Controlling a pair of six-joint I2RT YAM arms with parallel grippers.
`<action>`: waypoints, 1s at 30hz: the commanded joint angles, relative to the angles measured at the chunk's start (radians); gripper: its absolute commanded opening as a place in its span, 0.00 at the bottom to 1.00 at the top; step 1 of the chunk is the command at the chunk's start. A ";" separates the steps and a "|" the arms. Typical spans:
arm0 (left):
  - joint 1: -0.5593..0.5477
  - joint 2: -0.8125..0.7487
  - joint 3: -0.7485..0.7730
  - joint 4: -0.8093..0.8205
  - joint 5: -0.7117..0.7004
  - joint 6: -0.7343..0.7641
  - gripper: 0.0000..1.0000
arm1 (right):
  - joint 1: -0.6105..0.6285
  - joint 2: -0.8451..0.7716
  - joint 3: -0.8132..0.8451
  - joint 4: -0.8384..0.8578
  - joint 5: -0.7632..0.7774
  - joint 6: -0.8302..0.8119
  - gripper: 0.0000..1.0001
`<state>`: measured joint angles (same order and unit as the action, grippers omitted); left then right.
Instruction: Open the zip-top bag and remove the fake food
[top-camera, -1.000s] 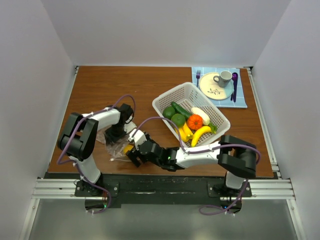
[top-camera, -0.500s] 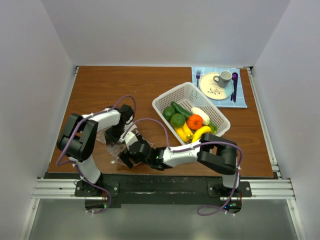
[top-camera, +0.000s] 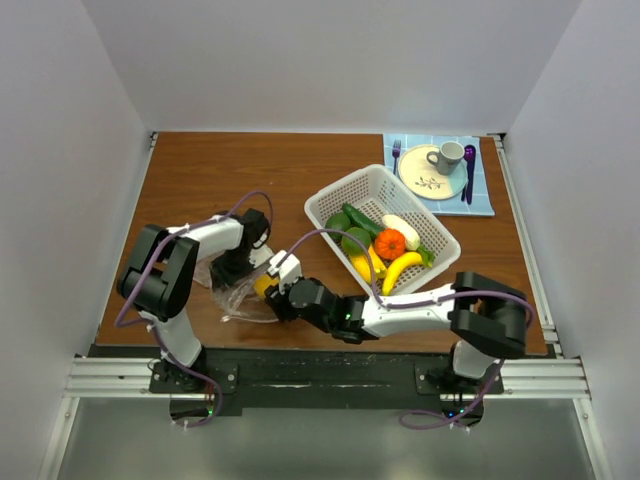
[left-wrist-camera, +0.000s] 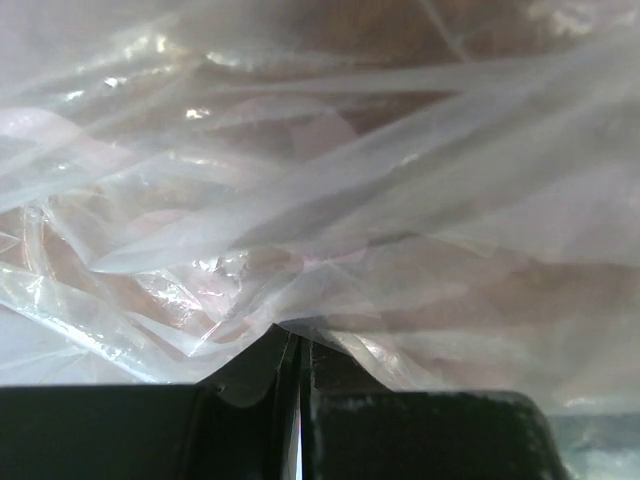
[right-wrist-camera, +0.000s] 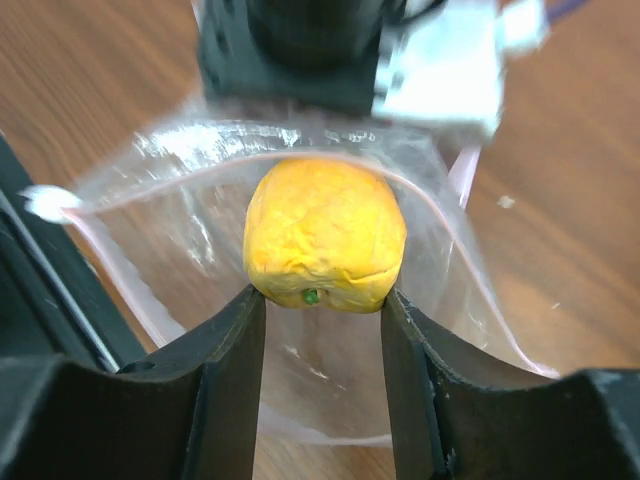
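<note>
The clear zip-top bag (top-camera: 238, 300) lies at the front left of the table, its mouth with the pinkish zip strip (right-wrist-camera: 464, 176) standing open. My left gripper (top-camera: 233, 268) is shut on a fold of the bag (left-wrist-camera: 320, 180), with plastic pinched between its jaws (left-wrist-camera: 298, 345). My right gripper (right-wrist-camera: 323, 300) is shut on a yellow-orange fake fruit (right-wrist-camera: 325, 235) at the bag's mouth; the fruit also shows in the top view (top-camera: 264, 285). Other fake food lies in the white basket (top-camera: 331, 196): a lime (top-camera: 340, 224), a cucumber (top-camera: 360, 217), a white piece (top-camera: 401, 231), an orange-red piece (top-camera: 390, 243), a banana (top-camera: 401, 270).
A cream plate (top-camera: 432, 180) with a grey mug (top-camera: 446, 156), a fork and a purple spoon sit on a blue cloth at the back right. The basket stands just right of my right arm. Bare wood lies behind and left of the bag.
My right gripper reached left into the bag, then drew back up and to the right with the yellow-orange fruit held. The left gripper has stayed on the bag.
</note>
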<state>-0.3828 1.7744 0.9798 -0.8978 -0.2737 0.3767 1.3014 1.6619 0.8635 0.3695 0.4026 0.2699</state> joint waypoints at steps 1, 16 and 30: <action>-0.001 0.086 -0.035 0.258 0.180 -0.042 0.06 | -0.004 -0.062 -0.032 0.046 0.042 0.011 0.31; 0.039 0.185 0.423 0.068 0.263 -0.079 0.07 | -0.269 -0.622 -0.146 -0.397 0.277 0.032 0.24; 0.030 -0.348 0.472 0.034 0.404 -0.115 1.00 | -0.447 -0.599 0.098 -0.809 0.424 0.087 0.99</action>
<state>-0.3485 1.5631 1.4937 -0.8745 0.1104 0.2493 0.8612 1.0843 0.8505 -0.2966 0.7341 0.3237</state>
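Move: The yellow fruit is already pinched in my right hand, at the bag's mouth. The basket's middle lies about 26 cm to this hand's right, 12 cm ahead and 7 cm lower. Inside it are the round green fruit, some 20 cm right and 12 cm ahead, and the orange pumpkin, about 29 cm right and 11 cm ahead. The bag's middle is 6 cm left of it, 1 cm back and 9 cm below. From my left hand, shut on the bag, the basket is roughly 36 cm right and 10 cm ahead. I lift the yellow fruit clear of the bag with my right hand, carry it about 26 cm right and 10 cm forward in a rising arc over the basket, turning some 40 degrees clockwise, then dip slightly and open. My left hand, still at first, drags the bag forward and right, then opens, lets go and rises steeply, its fingers tilting up towards forward and right. ##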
